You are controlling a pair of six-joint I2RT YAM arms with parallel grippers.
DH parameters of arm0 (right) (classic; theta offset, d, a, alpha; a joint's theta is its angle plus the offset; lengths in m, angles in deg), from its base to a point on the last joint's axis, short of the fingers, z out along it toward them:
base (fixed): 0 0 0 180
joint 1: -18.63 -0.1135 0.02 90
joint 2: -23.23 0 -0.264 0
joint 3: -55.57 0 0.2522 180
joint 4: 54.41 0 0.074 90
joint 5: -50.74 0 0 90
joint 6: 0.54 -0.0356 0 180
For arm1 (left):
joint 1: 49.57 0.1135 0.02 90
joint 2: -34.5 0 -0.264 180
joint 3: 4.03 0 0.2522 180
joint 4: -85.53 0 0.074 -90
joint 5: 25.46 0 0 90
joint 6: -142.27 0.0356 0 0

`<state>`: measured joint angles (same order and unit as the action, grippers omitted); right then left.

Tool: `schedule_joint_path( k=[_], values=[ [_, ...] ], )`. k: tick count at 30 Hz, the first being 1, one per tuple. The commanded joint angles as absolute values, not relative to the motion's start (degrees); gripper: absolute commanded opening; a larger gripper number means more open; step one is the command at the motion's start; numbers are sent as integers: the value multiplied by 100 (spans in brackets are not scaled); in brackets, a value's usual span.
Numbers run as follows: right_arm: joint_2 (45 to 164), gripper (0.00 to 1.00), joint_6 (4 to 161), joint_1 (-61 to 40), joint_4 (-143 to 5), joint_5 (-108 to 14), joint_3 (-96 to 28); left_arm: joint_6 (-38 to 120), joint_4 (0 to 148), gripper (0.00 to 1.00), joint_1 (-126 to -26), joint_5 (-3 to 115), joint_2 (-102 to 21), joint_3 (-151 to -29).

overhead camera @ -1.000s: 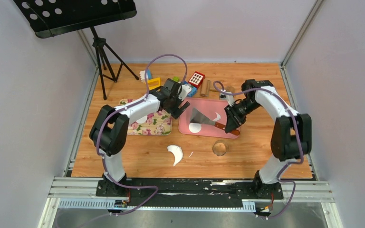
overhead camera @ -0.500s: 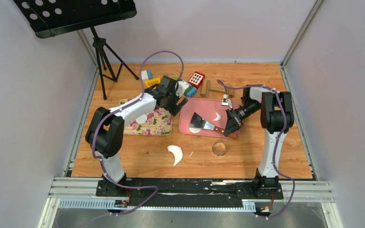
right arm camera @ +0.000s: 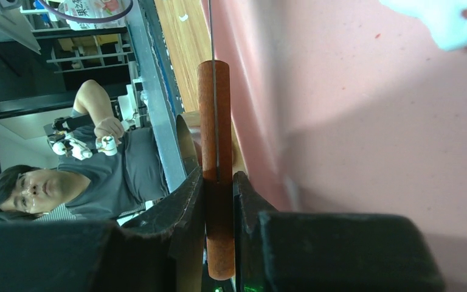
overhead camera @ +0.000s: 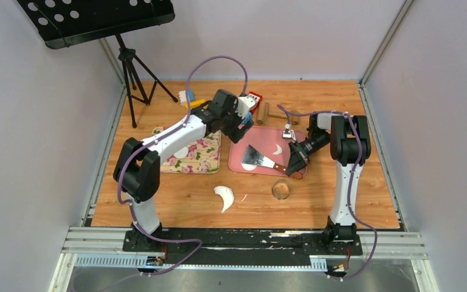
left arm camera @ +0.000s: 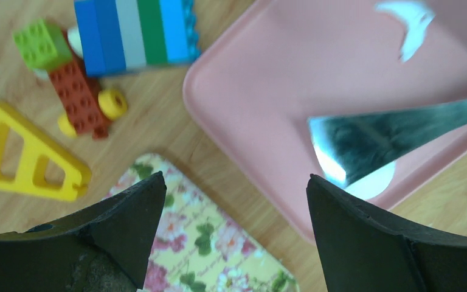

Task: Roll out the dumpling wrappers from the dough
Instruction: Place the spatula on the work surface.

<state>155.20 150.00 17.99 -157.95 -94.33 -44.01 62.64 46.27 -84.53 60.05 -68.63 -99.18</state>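
A round white dumpling wrapper (overhead camera: 249,162) lies at the pink tray's (overhead camera: 243,137) near-left corner, partly under the metal spatula blade (overhead camera: 257,153). My right gripper (overhead camera: 294,160) is shut on the spatula's wooden handle (right arm camera: 216,121), at the tray's near right edge. A small scrap of dough (overhead camera: 277,149) rests on the tray, and a crescent of dough (overhead camera: 224,196) lies on the table in front. My left gripper (overhead camera: 241,119) hangs open over the tray's far-left corner, holding nothing. In the left wrist view the blade (left arm camera: 395,134) covers most of the wrapper (left arm camera: 374,182).
A floral mat (overhead camera: 196,157) left of the tray carries a white piece (overhead camera: 181,152). A metal ring (overhead camera: 281,190) stands on the table before the tray. Toy blocks (overhead camera: 251,100) and a wooden roller (overhead camera: 262,112) sit behind it. A tripod (overhead camera: 135,76) stands at the far left.
My left gripper has swung right and away from the mat's far edge to the tray's far-left corner. The right arm has folded in, and the spatula has shifted slightly over the wrapper.
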Motion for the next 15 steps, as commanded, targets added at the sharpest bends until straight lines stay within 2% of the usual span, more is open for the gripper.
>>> schedule_joint_path(
  k=[1, 7, 15],
  values=[
    [15845, 0, 15210, 1811, -16028, -9060, -4538, 6240, 4790, 93, -8899, 5927, -7338, -10610],
    [15758, 0, 15404, 2088, -16037, -9369, -4597, 6139, 4884, 92, -9135, 5920, -7949, -11049],
    [14888, 0, 15676, 2451, -16040, -10244, -4545, 6071, 5098, 92, -9145, 5963, -7862, -10939]
  ],
)
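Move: The left hand is open, with the spatula's blade about 5 cm to its right, 6 cm back and 9 cm below; the wrapper is 3 cm right, 9 cm back, and the dough scrap 11 cm right, 3 cm back. The right hand grips the spatula's handle, with the pink tray's middle about 8 cm left, 7 cm ahead and 3 cm below; the cutter ring is 3 cm left, 6 cm back. Open left hand sweeps about 8 cm right and down over the tray; right draws the still-gripped spatula forward-right. ##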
